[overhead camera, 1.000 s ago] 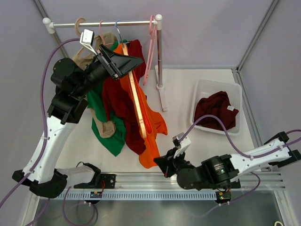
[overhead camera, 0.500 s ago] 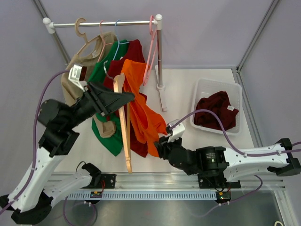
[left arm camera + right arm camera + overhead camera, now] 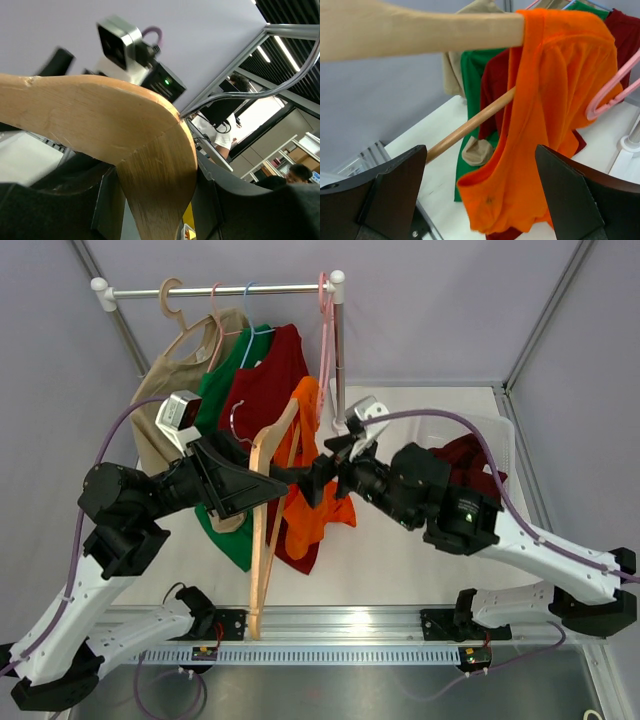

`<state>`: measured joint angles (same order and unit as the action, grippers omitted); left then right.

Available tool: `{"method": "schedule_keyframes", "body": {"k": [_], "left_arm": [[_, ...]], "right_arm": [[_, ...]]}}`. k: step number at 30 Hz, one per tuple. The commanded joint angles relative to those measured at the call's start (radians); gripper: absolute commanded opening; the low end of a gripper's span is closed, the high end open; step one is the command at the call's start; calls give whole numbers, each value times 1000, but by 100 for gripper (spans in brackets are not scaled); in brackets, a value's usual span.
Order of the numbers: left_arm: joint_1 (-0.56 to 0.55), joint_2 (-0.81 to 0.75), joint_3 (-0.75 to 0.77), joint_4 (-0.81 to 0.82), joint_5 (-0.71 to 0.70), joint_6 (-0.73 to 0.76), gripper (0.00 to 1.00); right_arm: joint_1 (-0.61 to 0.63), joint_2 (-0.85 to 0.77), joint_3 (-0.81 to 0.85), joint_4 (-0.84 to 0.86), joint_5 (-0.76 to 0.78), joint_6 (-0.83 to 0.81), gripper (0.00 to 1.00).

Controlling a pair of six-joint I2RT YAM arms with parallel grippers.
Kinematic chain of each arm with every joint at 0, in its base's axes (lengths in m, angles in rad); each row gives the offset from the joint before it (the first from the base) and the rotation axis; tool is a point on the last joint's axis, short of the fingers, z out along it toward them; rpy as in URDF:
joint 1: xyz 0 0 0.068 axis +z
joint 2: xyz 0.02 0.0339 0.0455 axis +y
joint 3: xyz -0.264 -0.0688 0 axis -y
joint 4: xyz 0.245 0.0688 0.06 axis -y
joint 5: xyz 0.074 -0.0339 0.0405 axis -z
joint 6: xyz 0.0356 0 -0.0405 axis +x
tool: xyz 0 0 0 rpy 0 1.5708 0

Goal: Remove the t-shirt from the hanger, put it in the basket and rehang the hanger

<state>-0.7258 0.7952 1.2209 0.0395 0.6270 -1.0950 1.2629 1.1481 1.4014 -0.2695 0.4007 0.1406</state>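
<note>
A wooden hanger (image 3: pixel 262 540) is tilted steeply, its lower end near the front rail. An orange t-shirt (image 3: pixel 312 480) hangs from its upper arm only. My left gripper (image 3: pixel 268 486) is shut on the middle of the hanger; in the left wrist view the wood (image 3: pixel 100 120) fills the space between the fingers of the left gripper (image 3: pixel 155 200). My right gripper (image 3: pixel 318 476) is open, right beside the shirt. In the right wrist view the orange t-shirt (image 3: pixel 555 125) hangs just beyond the right gripper (image 3: pixel 485 200), under the hanger arm (image 3: pixel 420 30), with nothing between the jaws.
A clothes rack rail (image 3: pixel 220 288) with its post (image 3: pixel 338 350) stands at the back, carrying a beige shirt (image 3: pixel 165 390), a green shirt (image 3: pixel 215 390), a dark red shirt (image 3: pixel 270 380) and a pink hanger (image 3: pixel 325 330). A white basket (image 3: pixel 505 440) with a maroon garment (image 3: pixel 478 455) sits right.
The left arm has brought the hanger and orange shirt off the rail and down toward the front. The right arm has swung up from the front edge to the shirt.
</note>
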Motion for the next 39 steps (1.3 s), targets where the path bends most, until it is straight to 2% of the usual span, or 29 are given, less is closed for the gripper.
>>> {"method": "schedule_keyframes", "body": {"k": [1, 3, 5, 8, 9, 10, 11, 12, 13, 15, 18, 20, 23, 27, 32, 36, 38, 39], "left_arm": [[-7, -34, 68, 108, 60, 29, 0], [-7, -37, 78, 106, 76, 23, 0], [-7, -45, 88, 106, 88, 11, 0], [-7, -60, 129, 73, 108, 15, 0], [-7, -63, 149, 68, 125, 17, 0], [-7, -68, 155, 66, 131, 4, 0], [-7, -76, 163, 66, 141, 0, 0], [-7, -85, 167, 63, 140, 0, 0], [-7, -86, 178, 21, 137, 26, 0], [-7, -100, 196, -35, 116, 67, 0], [-8, -123, 193, -127, 64, 154, 0], [-7, -126, 161, -127, 53, 168, 0], [-7, -129, 143, -119, 43, 184, 0], [-7, -131, 172, -113, 46, 185, 0], [-7, -142, 172, -113, 62, 173, 0], [-8, -149, 166, -113, 73, 164, 0], [-7, -157, 164, -113, 83, 162, 0], [-7, -169, 161, -116, 85, 164, 0]], "right_arm": [[-121, 105, 62, -27, -132, -55, 99], [-172, 140, 62, -1, -168, -13, 99], [-192, 183, 62, 13, -139, -18, 99], [-192, 193, 48, 52, -115, -27, 90], [-194, 191, 48, 65, -111, -27, 85], [-194, 193, 59, 70, -108, -30, 74], [-198, 197, 71, 59, -112, -35, 73], [-198, 203, 88, 43, -120, -36, 74], [-200, 208, 115, 24, -155, -33, 84], [-198, 182, 94, 24, -225, -27, 98], [-200, 61, 13, 41, -304, 17, 99], [-200, -86, -126, 100, -271, 45, 100], [-200, -168, -234, 79, -208, 62, 100], [-206, 1, -145, 13, -145, 18, 99], [-249, 189, 13, 48, -308, -3, 100], [-289, 321, 140, 91, -321, 0, 98], [-309, 340, 165, 125, -286, 2, 51], [-310, 348, 195, 130, -216, -12, 25]]}}
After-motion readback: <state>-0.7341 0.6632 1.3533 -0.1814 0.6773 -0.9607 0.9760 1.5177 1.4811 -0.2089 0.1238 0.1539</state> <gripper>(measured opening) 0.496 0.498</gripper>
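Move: The orange t-shirt hangs from the far end of the wooden hanger, its middle about 12 cm ahead of the right hand, 3 cm left and 10 cm lower. The hanger's held bend is some 7 cm left of that hand and 9 cm above; the dark red t-shirt is 19 cm ahead, 7 cm left and 13 cm down. From the left hand, the orange t-shirt is 11 cm ahead, 5 cm right and 18 cm below. The right fingers come onto the orange cloth and close about halfway, cloth between them, after a first reach of some 6 cm forward with a brief part-close and reopening, a swing back and right, then a second reach forward, left and down. Meanwhile the left hand keeps its pinch on the wooden hanger and draws it about 6 cm back and 5 cm left, away from the right hand, rolling it slightly. ##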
